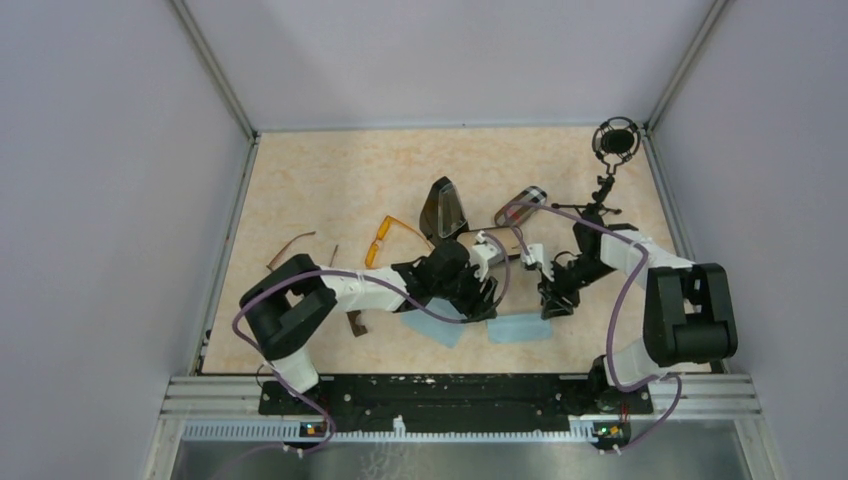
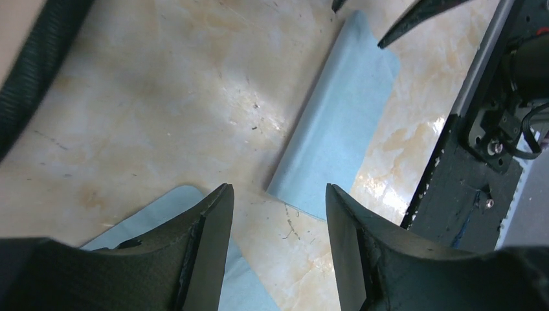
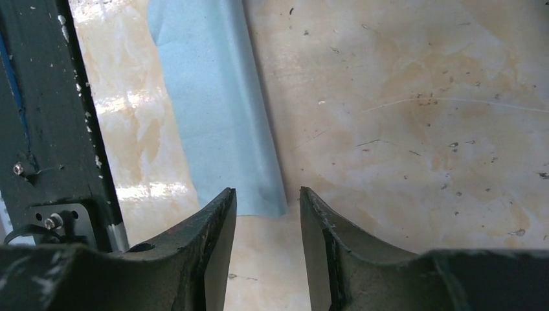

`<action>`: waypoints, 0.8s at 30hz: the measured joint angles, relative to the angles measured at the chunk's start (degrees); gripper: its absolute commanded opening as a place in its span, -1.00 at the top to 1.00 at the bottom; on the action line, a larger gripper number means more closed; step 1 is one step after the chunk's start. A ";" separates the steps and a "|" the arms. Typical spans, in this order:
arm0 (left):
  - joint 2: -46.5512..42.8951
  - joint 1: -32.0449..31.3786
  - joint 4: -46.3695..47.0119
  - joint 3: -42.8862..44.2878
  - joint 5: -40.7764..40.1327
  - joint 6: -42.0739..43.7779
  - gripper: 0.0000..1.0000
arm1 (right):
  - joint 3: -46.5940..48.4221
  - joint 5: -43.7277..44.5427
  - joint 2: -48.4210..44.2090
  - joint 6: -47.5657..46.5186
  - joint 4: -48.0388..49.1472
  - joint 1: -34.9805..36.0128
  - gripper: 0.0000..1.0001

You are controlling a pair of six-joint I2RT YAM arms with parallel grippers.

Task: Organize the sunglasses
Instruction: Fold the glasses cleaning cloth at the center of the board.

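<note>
The amber-orange sunglasses (image 1: 385, 238) lie on the table left of centre. The thin brown sunglasses (image 1: 290, 246) lie further left, partly hidden by my left arm. My left gripper (image 1: 481, 297) (image 2: 278, 194) is open just above the table, with only bare tabletop and the edges of two light blue cloths (image 2: 340, 123) (image 2: 152, 210) between its fingers. My right gripper (image 1: 555, 301) (image 3: 267, 197) is open too, at the end of a blue cloth (image 3: 213, 97), holding nothing. Neither pair of sunglasses shows in the wrist views.
A black triangular case (image 1: 443, 207) and a plaid cylindrical case (image 1: 521, 205) sit behind the grippers. Two blue cloths (image 1: 437, 326) (image 1: 520, 328) lie near the front edge. A black stand (image 1: 614, 140) is in the back right corner. The black base rail (image 2: 459, 188) runs close by.
</note>
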 measured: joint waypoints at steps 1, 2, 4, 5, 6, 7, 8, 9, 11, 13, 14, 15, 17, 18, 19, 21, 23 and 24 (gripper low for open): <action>0.61 -0.07 0.13 0.02 0.66 0.39 -0.19 | 0.28 0.04 0.72 0.00 0.24 -0.02 0.16; 1.36 -0.11 0.13 0.02 1.27 0.81 -0.15 | 0.57 0.09 1.38 -0.02 0.39 0.00 0.16; 2.56 -0.17 0.09 0.13 2.03 1.42 -0.09 | 0.94 0.07 2.73 -0.07 0.85 0.00 0.16; 3.32 -0.17 0.02 0.39 2.40 1.84 -0.06 | 1.07 0.13 3.37 -0.13 1.03 0.00 0.16; 4.11 -0.17 -0.02 0.79 2.67 2.19 -0.03 | 1.25 0.13 4.07 -0.31 1.01 -0.02 0.17; 4.79 -0.17 0.00 1.14 2.91 2.40 0.01 | 1.33 0.13 4.66 -0.44 1.18 0.00 0.20; 5.33 -0.17 0.00 1.40 3.17 2.54 0.04 | 1.53 0.11 5.25 -0.52 1.05 0.00 0.22; 5.68 -0.17 0.13 1.53 3.45 2.62 0.07 | 2.08 -0.07 5.97 -0.59 0.55 0.00 0.25; 6.25 -0.17 0.28 1.99 4.04 2.95 0.16 | 2.86 -0.09 6.88 -0.87 0.31 0.00 0.32; 6.78 -0.13 0.48 2.29 4.52 3.30 0.23 | 3.54 -0.09 7.63 -1.05 0.13 -0.02 0.38; 7.02 -0.13 0.61 2.40 4.76 3.41 0.27 | 3.58 -0.11 7.78 -1.18 0.17 -0.02 0.42; 7.26 -0.13 0.66 2.62 5.09 3.56 0.31 | 3.61 -0.07 7.85 -1.33 0.09 0.00 0.45; 7.69 -0.13 0.85 2.82 5.57 3.69 0.41 | 3.65 -0.02 8.09 -1.49 -0.22 -0.02 0.51; 7.89 -0.11 0.96 2.89 5.79 3.72 0.46 | 3.76 0.04 8.28 -1.53 -0.42 0.00 0.54; 8.09 -0.09 1.09 2.99 6.01 3.76 0.52 | 3.89 0.09 8.52 -1.60 -0.55 -0.02 0.56; 8.31 0.02 1.22 3.02 6.38 3.76 0.59 | 3.93 0.09 8.83 -1.79 -0.70 -0.02 0.60; 8.57 0.09 1.31 3.06 6.84 3.76 0.65 | 3.93 0.24 8.83 -1.90 -0.90 -0.02 0.64; 8.68 0.13 1.38 3.13 6.99 3.69 0.68 | 3.93 0.33 8.83 -1.97 -0.92 -0.02 0.66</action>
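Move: The folded cleaning cloth lies with its middle about 9 cm to the left hand's right, 4 cm back and 4 cm below. From the right hand it is some 7 cm left, 3 cm back and 2 cm below. The second cloth is about 11 cm left and 1 cm ahead of the left hand, at the same table height. The open beige case stands roughly 17 cm ahead of the left hand and 2 cm to its right, around 3 cm lower. The cloth's two far corners, at the ends of its folded edge, are taken from above by both hands. The left sinks about 3.5 cm, easing slightly right and back and turning a little clockwise, while the right sinks some 1.5 cm and creeps about 1 cm forward. Both close their fingers from half open to nearly shut, astride the fold, the left pinching its corner. ##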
